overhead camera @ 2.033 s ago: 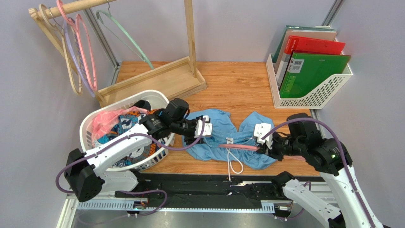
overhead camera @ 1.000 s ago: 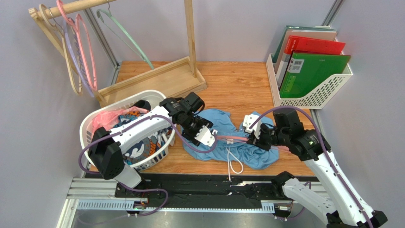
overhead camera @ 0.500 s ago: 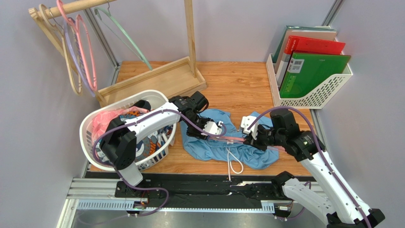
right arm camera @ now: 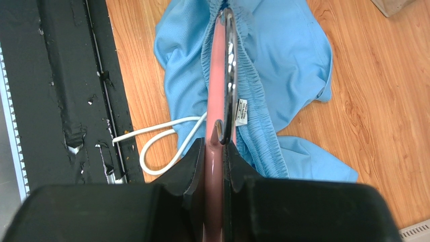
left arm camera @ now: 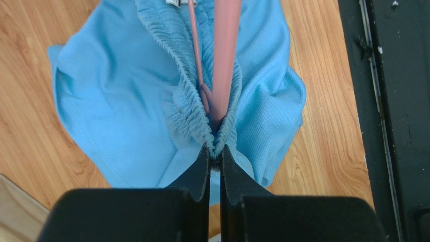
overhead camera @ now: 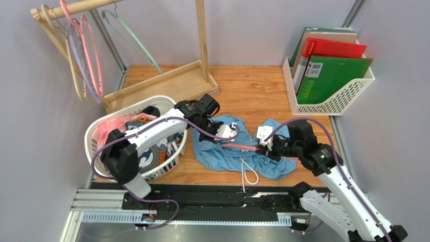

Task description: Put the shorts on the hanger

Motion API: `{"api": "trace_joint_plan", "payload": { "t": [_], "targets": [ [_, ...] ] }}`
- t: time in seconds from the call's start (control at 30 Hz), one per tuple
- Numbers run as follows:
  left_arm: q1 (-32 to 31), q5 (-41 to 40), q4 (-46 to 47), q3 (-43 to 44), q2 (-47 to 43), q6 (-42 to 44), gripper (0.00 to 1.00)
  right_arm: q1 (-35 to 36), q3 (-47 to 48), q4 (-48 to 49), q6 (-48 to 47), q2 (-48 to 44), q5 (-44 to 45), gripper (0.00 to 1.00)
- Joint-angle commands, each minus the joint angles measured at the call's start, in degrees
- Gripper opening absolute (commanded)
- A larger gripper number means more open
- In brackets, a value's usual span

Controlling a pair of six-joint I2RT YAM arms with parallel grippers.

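Observation:
The light blue shorts (overhead camera: 222, 155) lie spread on the wooden table, with the white drawstring (overhead camera: 248, 174) looped toward the near edge. The salmon-pink hanger (overhead camera: 242, 147) runs sideways through the waistband opening. In the left wrist view my left gripper (left arm camera: 216, 151) is shut on the bunched elastic waistband of the shorts (left arm camera: 126, 101), just past the hanger (left arm camera: 225, 50) end. My right gripper (right arm camera: 217, 143) is shut on the hanger (right arm camera: 218, 85) by its pink bar, next to the white label (right arm camera: 241, 112) on the shorts (right arm camera: 282, 55). From above, the left gripper (overhead camera: 228, 132) and the right gripper (overhead camera: 262, 141) face each other.
A white laundry basket (overhead camera: 101, 126) with pink and patterned clothes stands left of the shorts. A wooden rack (overhead camera: 161, 85) behind it carries several hangers at the top left. A white file holder (overhead camera: 328, 103) with folders stands at the back right. A black rail (overhead camera: 212, 199) runs along the near edge.
My left gripper moved right along the shorts to the waistband at the hanger's end and shut on it. The right arm shifted slightly, still holding the hanger.

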Motion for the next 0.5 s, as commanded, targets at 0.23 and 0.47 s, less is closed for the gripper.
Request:
{"api": "trace_joint_plan", "payload": {
  "t": [0.23, 0.47],
  "targets": [
    [-4.8, 4.3, -1.2, 10.0, -4.3, -5.2, 0.0, -0.9, -4.9, 18.0, 2.0, 0.1, -7.3, 0.0],
    [-7.3, 4.1, -0.7, 14.2, -3.5, -7.6, 0.0, -0.9, -4.6, 22.7, 2.9, 3.5, -9.9, 0.0]
  ]
}}
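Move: The left gripper already pinches the left corner of the shorts' waistband; the hanger's left end sits inside it, about 3 cm to the right and 1 cm above. From the right gripper, which holds the hanger by its middle, that corner lies roughly 15 cm left, 4 cm ahead and 6 cm lower. The shorts' middle is about 6 cm left of and 13 cm below the right gripper, and the drawstring some 3 cm left, 8 cm back and 14 cm below it. Keep the left fingers shut on the waistband corner and lift it about 7 cm while drawing it right, towards the right gripper, some 4 cm and slightly back, over the hanger's left end. With the right gripper still clamped on the hanger, feed it about 3 cm left and 2 cm forward into the corner, staying level. ##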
